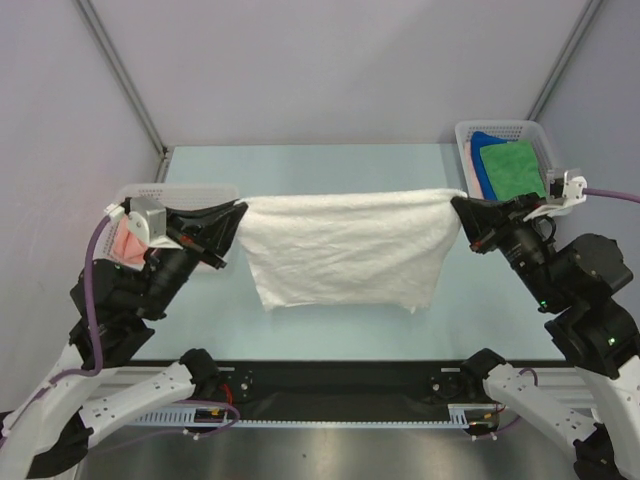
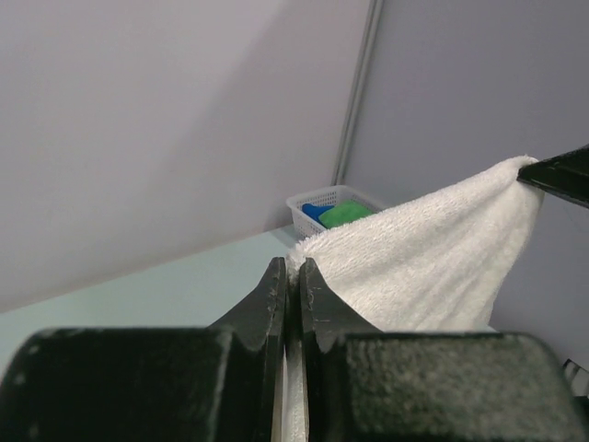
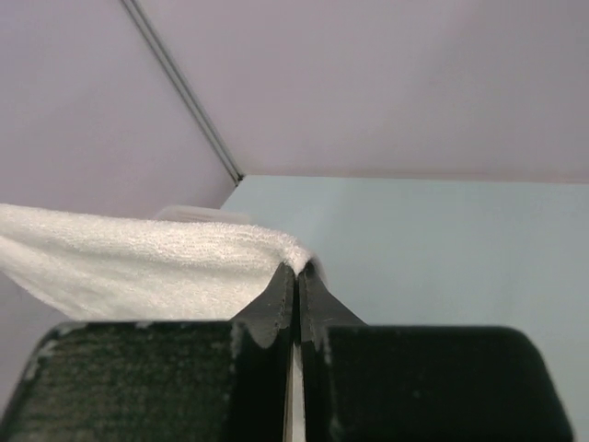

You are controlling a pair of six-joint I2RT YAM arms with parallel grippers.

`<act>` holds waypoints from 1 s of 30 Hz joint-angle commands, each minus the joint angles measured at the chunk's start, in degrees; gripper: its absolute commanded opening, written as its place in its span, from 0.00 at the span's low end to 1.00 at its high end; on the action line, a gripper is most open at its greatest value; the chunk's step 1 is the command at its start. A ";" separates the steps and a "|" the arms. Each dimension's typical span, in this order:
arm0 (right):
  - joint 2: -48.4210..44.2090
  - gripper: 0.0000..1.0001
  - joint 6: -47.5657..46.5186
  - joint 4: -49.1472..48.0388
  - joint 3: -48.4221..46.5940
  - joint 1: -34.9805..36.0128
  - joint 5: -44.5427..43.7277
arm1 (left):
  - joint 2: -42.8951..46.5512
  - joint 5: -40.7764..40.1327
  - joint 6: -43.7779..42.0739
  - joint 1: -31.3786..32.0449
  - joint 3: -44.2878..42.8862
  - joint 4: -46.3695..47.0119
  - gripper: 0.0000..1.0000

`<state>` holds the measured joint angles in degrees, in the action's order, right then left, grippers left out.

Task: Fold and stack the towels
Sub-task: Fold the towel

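Observation:
A white towel (image 1: 345, 245) hangs stretched between my two grippers above the middle of the table, its lower edge sagging toward the near side. My left gripper (image 1: 240, 212) is shut on its left top corner, and the cloth (image 2: 433, 249) runs off to the right from those jaws (image 2: 294, 269). My right gripper (image 1: 458, 203) is shut on the right top corner, with the towel (image 3: 138, 262) stretching left from it (image 3: 298, 271). A green towel (image 1: 512, 168) lies on a blue towel (image 1: 483, 143) in the back right basket. A salmon pink towel (image 1: 127, 242) shows under my left arm.
A white perforated basket (image 1: 468, 135) stands at the back right corner, also visible as a basket (image 2: 313, 201) in the left wrist view. Another white basket (image 1: 185, 191) sits at the left behind my left arm. Grey walls close in the table on three sides.

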<state>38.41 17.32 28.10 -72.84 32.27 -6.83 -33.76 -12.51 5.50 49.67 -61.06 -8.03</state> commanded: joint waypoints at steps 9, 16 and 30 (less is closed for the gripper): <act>11.15 0.00 -0.01 3.64 -3.55 -0.28 -1.34 | -14.04 -5.16 7.58 -1.67 -8.99 -12.27 0.00; 25.90 0.00 2.45 -7.69 4.18 -13.00 12.70 | -31.87 13.11 15.86 -21.17 -6.70 -4.99 0.00; 70.21 0.00 8.08 -38.11 -4.94 -24.01 17.99 | -79.08 16.74 12.70 -32.44 -29.81 11.64 0.00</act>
<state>107.66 23.88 -0.67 -72.93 8.14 10.22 -111.85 3.81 19.57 18.50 -84.82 -1.78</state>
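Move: High over the near part of the table, both hands hold the white towel's upper corners, its middle hanging between them some 17 cm below and 16 cm inward of each. The far table spot for the left corner lies about 36 cm ahead of the left hand, 4 cm right and 42 cm down; the right hand's, 32 cm straight ahead and 42 cm down. From the left hand the orange towel is 22 cm ahead, 25 cm left; from the right hand the green towel is 34 cm ahead, 28 cm right, both nearly 40 cm below. Swinging the towel out and down over the table, both hands keep their pinch on its corners and, after a brief hover, sweep together forward and down in one fast, slanting stroke, roughly 30 to 35 cm each way. As they go, the fingers tip from pointing outward to pointing steeply down, by some 40 to 50 degrees. ##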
